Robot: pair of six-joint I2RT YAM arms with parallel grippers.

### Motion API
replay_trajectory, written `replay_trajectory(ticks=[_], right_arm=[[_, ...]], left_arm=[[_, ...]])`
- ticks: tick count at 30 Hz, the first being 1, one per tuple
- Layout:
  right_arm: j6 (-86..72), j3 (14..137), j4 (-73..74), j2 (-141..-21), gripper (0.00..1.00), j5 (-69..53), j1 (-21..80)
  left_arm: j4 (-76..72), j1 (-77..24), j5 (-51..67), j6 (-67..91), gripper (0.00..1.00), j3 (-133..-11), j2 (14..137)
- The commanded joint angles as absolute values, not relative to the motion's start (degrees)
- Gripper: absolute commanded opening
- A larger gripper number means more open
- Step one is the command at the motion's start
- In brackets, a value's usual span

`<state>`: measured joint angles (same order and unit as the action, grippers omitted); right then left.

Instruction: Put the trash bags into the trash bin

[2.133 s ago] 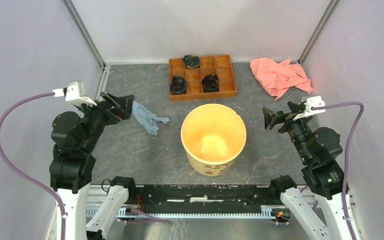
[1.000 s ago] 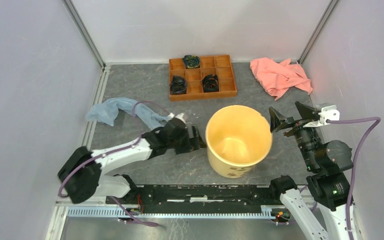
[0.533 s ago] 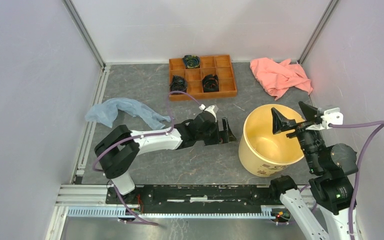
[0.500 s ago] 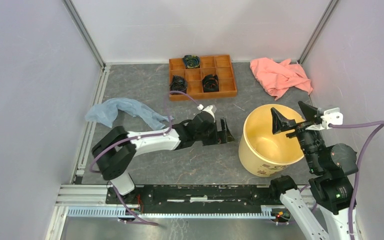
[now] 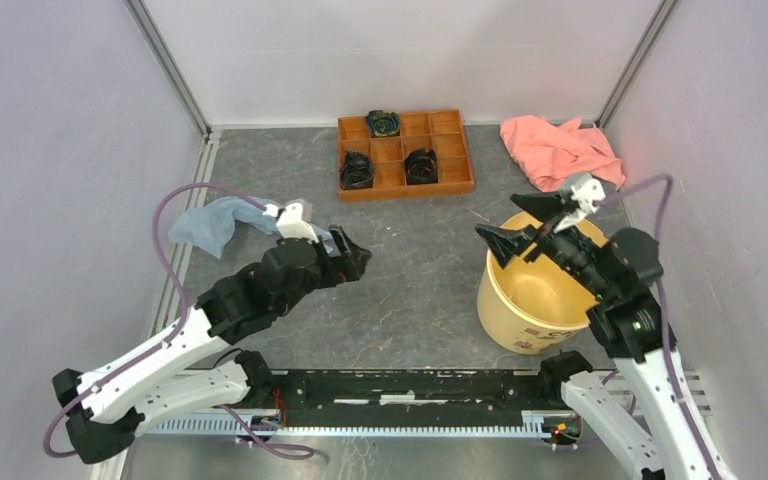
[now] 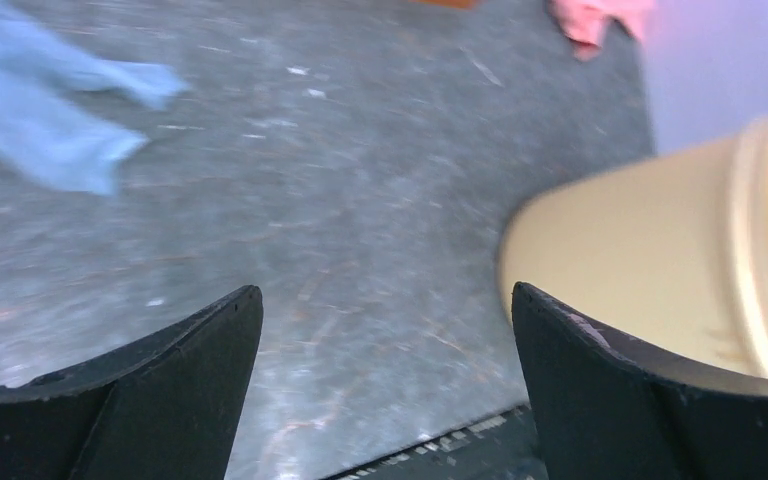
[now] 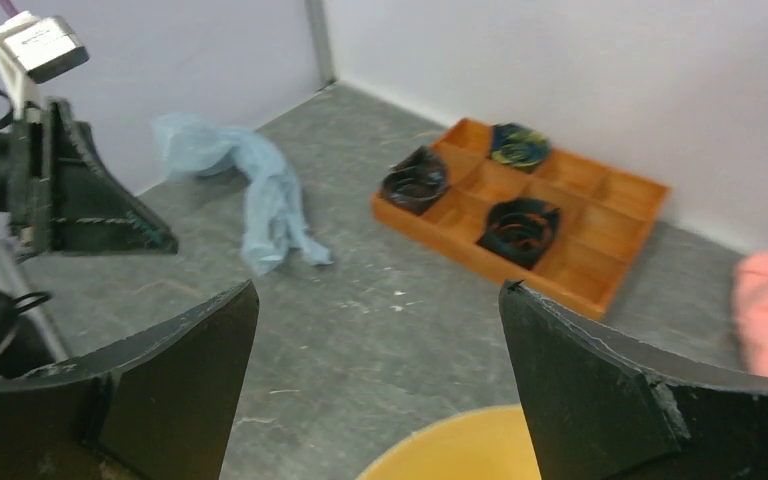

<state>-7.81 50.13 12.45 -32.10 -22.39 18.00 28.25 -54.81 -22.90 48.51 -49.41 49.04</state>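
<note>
The pale blue trash bag [image 5: 215, 222] lies crumpled on the table at the far left, empty of any grip. It also shows in the left wrist view [image 6: 40, 125] and the right wrist view [image 7: 265, 195]. The pale yellow trash bin [image 5: 525, 305] stands upright at the right, nothing inside. My left gripper [image 5: 350, 262] is open and empty, raised between bag and bin; the bin's side [image 6: 650, 250] is to its right. My right gripper [image 5: 513, 226] is open and empty above the bin's far-left rim [image 7: 460, 450].
An orange-brown compartmented wooden tray [image 5: 405, 155] with dark coiled items sits at the back centre. A salmon-pink cloth [image 5: 560, 150] lies at the back right. White walls close in the table on three sides. The black rail runs along the near edge.
My left arm has pulled back from beside the bin and lifted toward the left. My right gripper has swung left over the bin's rim. The bin stands where it was pushed, at the right.
</note>
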Motion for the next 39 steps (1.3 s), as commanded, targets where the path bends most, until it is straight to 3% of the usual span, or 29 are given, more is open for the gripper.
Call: replay_trajectory(ticks=[1,7,11,15,22,25,29,32,34,39], right_arm=[[-15.74,52.71,3.51,-38.89,0.98,-35.22,18.55],[-12.77,56.47,2.3,-48.24,0.98,-26.3,32.35],[-9.53,61.64,7.1,-56.66,0.98,-18.94,42.62],[-7.89,62.64,7.87,-62.2,0.98,-8.89,50.64],[-4.17,60.24,8.76,-66.17,0.98,0.76,52.73],[-2.74,58.47,9.13,-66.69,0.98,4.98,52.78],[-0.98,57.56,10.8,-68.24,0.98,9.81,53.12],[-0.45,57.91,12.61,-69.46,0.98,11.91,53.98],[2.09,57.68,12.87,-69.74,0.98,11.8,55.45],[2.72,57.18,11.82,-71.31,0.98,9.28,57.87]], left_arm=[[43.55,-49.0,-33.84,47.1,1.0,-48.23,49.19],[32.39,-23.49,-11.42,38.44,1.0,-44.28,55.43],[26.69,-22.55,-11.42,38.28,1.0,-45.36,60.88],[23.71,-21.91,-13.53,37.3,0.89,-46.96,70.19],[20.23,-21.36,-16.61,37.09,0.78,-47.83,77.95],[19.34,-21.24,-17.98,36.31,0.67,-47.48,79.03],[19.33,-21.26,-18.4,34.58,0.44,-47.57,79.11],[20.38,-21.24,-15.92,34.07,0.15,-47.36,77.57],[21.81,-21.26,-11.06,33.5,0.03,-47.32,75.38],[27.49,-22.76,2.88,30.52,0.02,-46.83,67.15]])
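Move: The near tail of the blue trash bag lies about 10 cm ahead of the left hand, 12 cm to its left and 18 cm below. From that hand, the bag's bulk is roughly 20 cm ahead and 26 cm left, equally low; the wooden tray is some 39 cm ahead and 10 cm right. From the right hand, the bag tail is about 10 cm ahead, 38 cm left and 31 cm below, and the yellow bin 4 cm back, 8 cm right and 20 cm below. Open and empty, the left hand sinks about 17 cm while swinging left and forward to the bag's near tail, its fingers tipping further down, then shuts on the plastic, pinches it and starts back up and to the right by about 2 cm. The right hand, still open, leaves its place over the bin and swings left towards the bag, then sinks over the bare table short of the tray, its left side rolling down some 30 degrees. ##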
